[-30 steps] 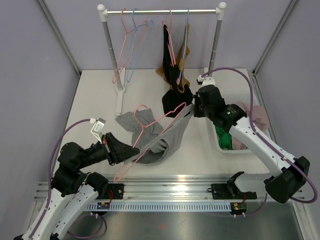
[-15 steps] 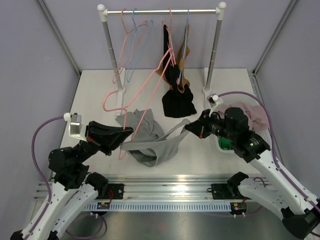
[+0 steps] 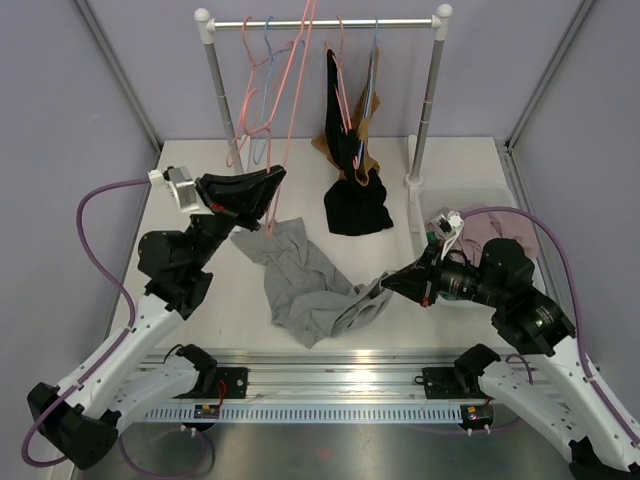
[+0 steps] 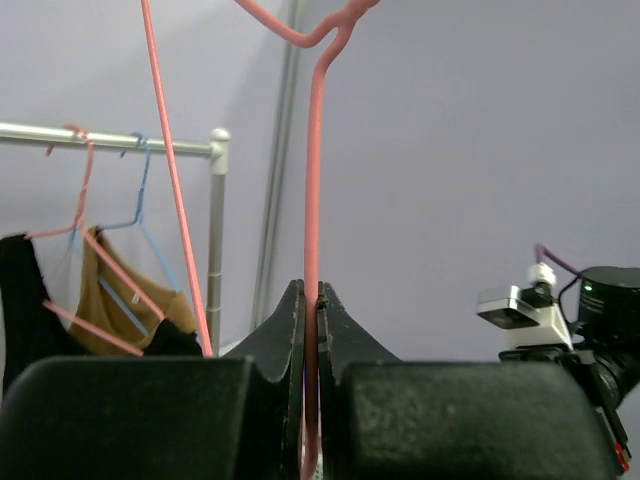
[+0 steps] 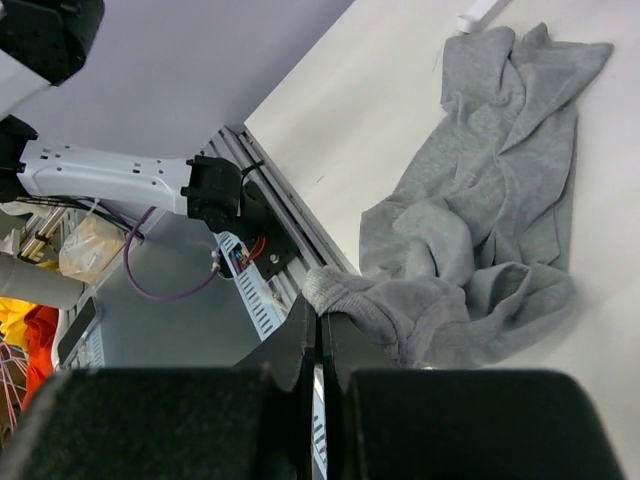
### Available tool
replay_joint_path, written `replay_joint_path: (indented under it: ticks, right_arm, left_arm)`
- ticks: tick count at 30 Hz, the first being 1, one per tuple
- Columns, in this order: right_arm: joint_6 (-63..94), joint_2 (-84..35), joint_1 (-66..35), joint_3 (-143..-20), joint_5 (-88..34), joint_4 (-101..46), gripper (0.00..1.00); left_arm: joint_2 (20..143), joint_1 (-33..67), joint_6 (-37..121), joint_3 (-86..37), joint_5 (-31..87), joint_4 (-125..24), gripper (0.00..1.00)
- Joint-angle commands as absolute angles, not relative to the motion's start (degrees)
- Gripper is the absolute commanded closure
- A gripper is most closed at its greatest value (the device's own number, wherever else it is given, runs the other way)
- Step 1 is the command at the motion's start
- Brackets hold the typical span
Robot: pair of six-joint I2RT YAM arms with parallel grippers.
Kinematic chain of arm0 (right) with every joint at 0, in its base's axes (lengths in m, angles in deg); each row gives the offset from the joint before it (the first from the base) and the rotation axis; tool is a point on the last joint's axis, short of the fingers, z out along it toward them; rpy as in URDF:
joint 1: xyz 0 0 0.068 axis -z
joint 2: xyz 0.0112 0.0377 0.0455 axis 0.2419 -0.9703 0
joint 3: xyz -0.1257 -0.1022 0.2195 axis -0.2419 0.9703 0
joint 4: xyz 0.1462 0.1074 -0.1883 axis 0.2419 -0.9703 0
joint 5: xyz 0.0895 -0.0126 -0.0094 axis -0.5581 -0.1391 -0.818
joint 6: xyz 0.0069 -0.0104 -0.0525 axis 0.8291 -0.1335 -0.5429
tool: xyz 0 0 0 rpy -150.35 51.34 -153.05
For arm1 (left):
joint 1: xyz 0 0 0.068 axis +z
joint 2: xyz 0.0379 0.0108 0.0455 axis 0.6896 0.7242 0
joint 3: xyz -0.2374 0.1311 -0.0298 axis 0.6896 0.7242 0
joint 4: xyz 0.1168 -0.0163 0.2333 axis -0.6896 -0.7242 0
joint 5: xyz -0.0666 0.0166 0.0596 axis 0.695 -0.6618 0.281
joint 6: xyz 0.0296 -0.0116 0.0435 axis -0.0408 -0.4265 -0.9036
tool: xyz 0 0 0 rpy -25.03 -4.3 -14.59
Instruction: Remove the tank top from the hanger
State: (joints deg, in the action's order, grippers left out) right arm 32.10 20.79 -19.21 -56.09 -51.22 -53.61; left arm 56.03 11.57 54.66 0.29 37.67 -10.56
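Note:
The grey tank top (image 3: 305, 280) lies crumpled on the white table, also in the right wrist view (image 5: 480, 210). My right gripper (image 3: 386, 285) is shut on its near right hem (image 5: 345, 290), well above the table. The pink hanger (image 3: 288, 110) stands upright above the garment's far end, its thin wire (image 4: 312, 190) pinched in my shut left gripper (image 3: 268, 192) (image 4: 311, 300). The hanger's hook reaches past the top of the overhead view. Its lower end shows below the fingers.
A clothes rack (image 3: 400, 22) stands at the back with empty pink and blue hangers (image 3: 255, 90), a black garment (image 3: 355, 205) and a brown one (image 3: 365, 125). A white bin with pink cloth (image 3: 492, 222) sits at the right, behind my right arm.
The left arm swung the hanger up and back, away from the tank top. The right gripper pulled the hem toward the near side, and the garment dropped flat on the table.

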Motion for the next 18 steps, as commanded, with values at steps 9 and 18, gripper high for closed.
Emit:
replay_joint_path:
  ticks: [9, 18]
  right_arm:
    - [40.4, 13.4, -23.6, -47.8, -45.0, -40.3, 1.0]
    - [43.0, -11.0, -35.2, -51.7, -19.6, -34.2, 0.99]
  left_arm:
    - [54.6, 11.3, 58.6, -11.1, 23.6, -49.5, 1.0]
    - [66.7, 13.0, 59.2, -26.0, 22.9, -66.0, 1.0]
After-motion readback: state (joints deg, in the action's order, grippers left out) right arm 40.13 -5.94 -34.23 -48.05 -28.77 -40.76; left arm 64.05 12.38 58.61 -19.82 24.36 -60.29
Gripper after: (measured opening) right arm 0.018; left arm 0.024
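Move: Ahead of the left hand, which already holds the bare pink hanger, the free stretch of rail lies about 26 cm out, 3 cm to the right and 12 cm higher; the blue hanger is some 25 cm ahead and 2 cm left, the black tank top 26 cm ahead and 15 cm right. The right hand pinches a corner of the gray tank top, whose middle lies roughly 15 cm ahead, 18 cm left and 28 cm below; the basket is about 25 cm ahead, 31 cm right. Lowering the pinched corner back over the gray tank top, the right hand sinks about 15 cm, mostly in the later half, while going left and somewhat forward and tipping, fingers still shut. The left hand keeps the pink hanger and carries it forward and down, about 7 cm each, towards the rail, tipping its fingers downward some 35 degrees. ##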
